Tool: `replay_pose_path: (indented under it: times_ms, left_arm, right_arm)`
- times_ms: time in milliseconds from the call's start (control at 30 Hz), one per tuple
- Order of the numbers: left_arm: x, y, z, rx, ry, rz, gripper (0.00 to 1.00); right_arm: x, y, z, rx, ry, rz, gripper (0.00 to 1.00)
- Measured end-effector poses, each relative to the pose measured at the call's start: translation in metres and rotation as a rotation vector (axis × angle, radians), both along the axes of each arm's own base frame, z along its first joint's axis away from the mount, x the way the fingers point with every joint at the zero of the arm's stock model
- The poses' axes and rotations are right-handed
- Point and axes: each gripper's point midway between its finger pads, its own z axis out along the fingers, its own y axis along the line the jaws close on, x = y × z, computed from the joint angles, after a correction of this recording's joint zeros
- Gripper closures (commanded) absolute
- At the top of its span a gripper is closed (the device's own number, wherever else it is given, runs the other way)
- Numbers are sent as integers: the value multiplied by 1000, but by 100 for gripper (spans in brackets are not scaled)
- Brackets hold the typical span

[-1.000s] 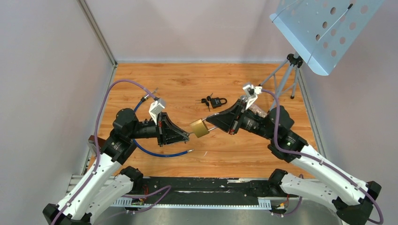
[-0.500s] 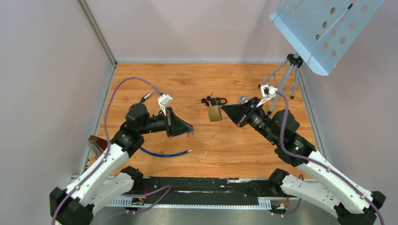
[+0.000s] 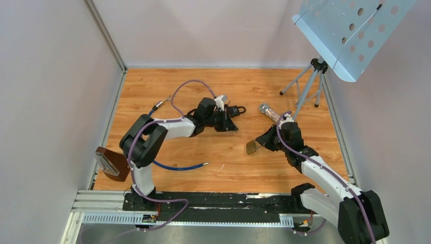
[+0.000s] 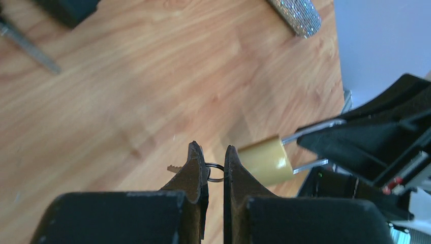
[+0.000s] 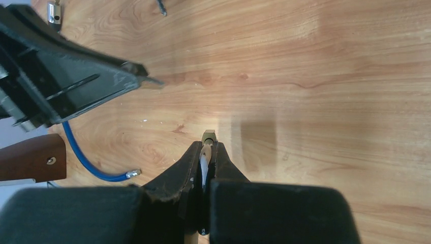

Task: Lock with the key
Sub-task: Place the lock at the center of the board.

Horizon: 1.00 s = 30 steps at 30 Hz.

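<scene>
A brass padlock (image 3: 250, 147) hangs above the wooden floor. My right gripper (image 3: 260, 142) is shut on its steel shackle. The right wrist view shows the padlock's brass edge (image 5: 208, 136) beyond the right gripper (image 5: 207, 147). My left gripper (image 4: 213, 152) is shut on a small key (image 4: 174, 168) with a wire ring (image 4: 215, 172). The key's toothed tip sticks out to the left, away from the padlock (image 4: 264, 160), which hangs just right of my fingertips. In the top view the left gripper (image 3: 227, 124) is stretched out, left of the padlock and apart from it.
A black padlock with keys (image 3: 235, 110) lies just beyond the left gripper. A glittery microphone (image 3: 268, 111) lies to its right. A music stand (image 3: 350, 35) stands at the back right. A blue cable (image 3: 178, 166) and a brown wooden block (image 3: 109, 162) lie near left.
The two grippers have drawn apart. The left arm stretched out toward the black padlock. The right gripper carried the brass padlock right, first farther away, then nearer again.
</scene>
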Motion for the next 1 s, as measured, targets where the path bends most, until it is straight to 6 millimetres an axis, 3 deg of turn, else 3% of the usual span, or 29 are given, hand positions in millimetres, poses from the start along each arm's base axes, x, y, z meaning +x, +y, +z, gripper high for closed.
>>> replay_pose_path:
  times_ms: [100, 200, 267, 300, 400, 467, 600, 667, 767, 867, 1000]
  left_arm:
    - [13, -32, -13, -4, 5, -1, 100]
    - [12, -53, -25, 4, 24, 1, 95]
    - [10, -59, -33, 8, 44, 10, 82]
    - [8, -62, -36, 5, 58, 17, 70]
    - [11, -63, -38, 0, 65, 46, 45]
    - [12, -59, -44, 14, 75, 72, 34]
    - [18, -52, -43, 37, 54, 114, 19]
    - [22, -40, -41, 91, 27, 150, 15]
    - [24, -10, -32, 204, -12, 221, 11]
    - [27, 30, -11, 291, -55, 309, 7]
    - [27, 100, 34, 392, -150, 462, 0]
  right_arm:
    - [7, -3, -7, 34, 17, -6, 100]
    - [24, -8, -6, 75, -5, -22, 99]
    - [35, -11, -12, 92, 0, -31, 97]
    - [38, -12, -16, 94, 9, -34, 96]
    - [46, -11, -35, 103, 69, -33, 91]
    - [54, -6, -35, 118, 66, -12, 84]
    - [64, 0, -44, 127, 89, 6, 50]
    - [66, 0, -50, 117, 119, -1, 34]
    - [73, -5, -53, 78, 153, -24, 21]
    - [82, -13, -45, 29, 145, -62, 14]
    - [85, -27, -25, -48, 104, -110, 12]
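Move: Both hands work low over the middle of the board. The right fingers grip the brass padlock's shackle; its resting spot is about 5 cm ahead of them, 3 cm left and 6 cm below, with the microphone 13 cm ahead and 6 cm right. The left fingers hold the small keys, whose spot lies 7 cm right, 1 cm ahead and 5 cm below; the black padlock is 11 cm ahead of that hand and 5 cm right. Forward and down, the right hand carries the brass padlock some 6 cm out and 4 cm lower, opens to let go of its shackle, then edges on forward and rises slightly to the right. The left hand goes about 6 cm right and 4 cm down, opens off the keys, and sweeps back left some 16 cm while rising, its wrist turning around 30 degrees. ##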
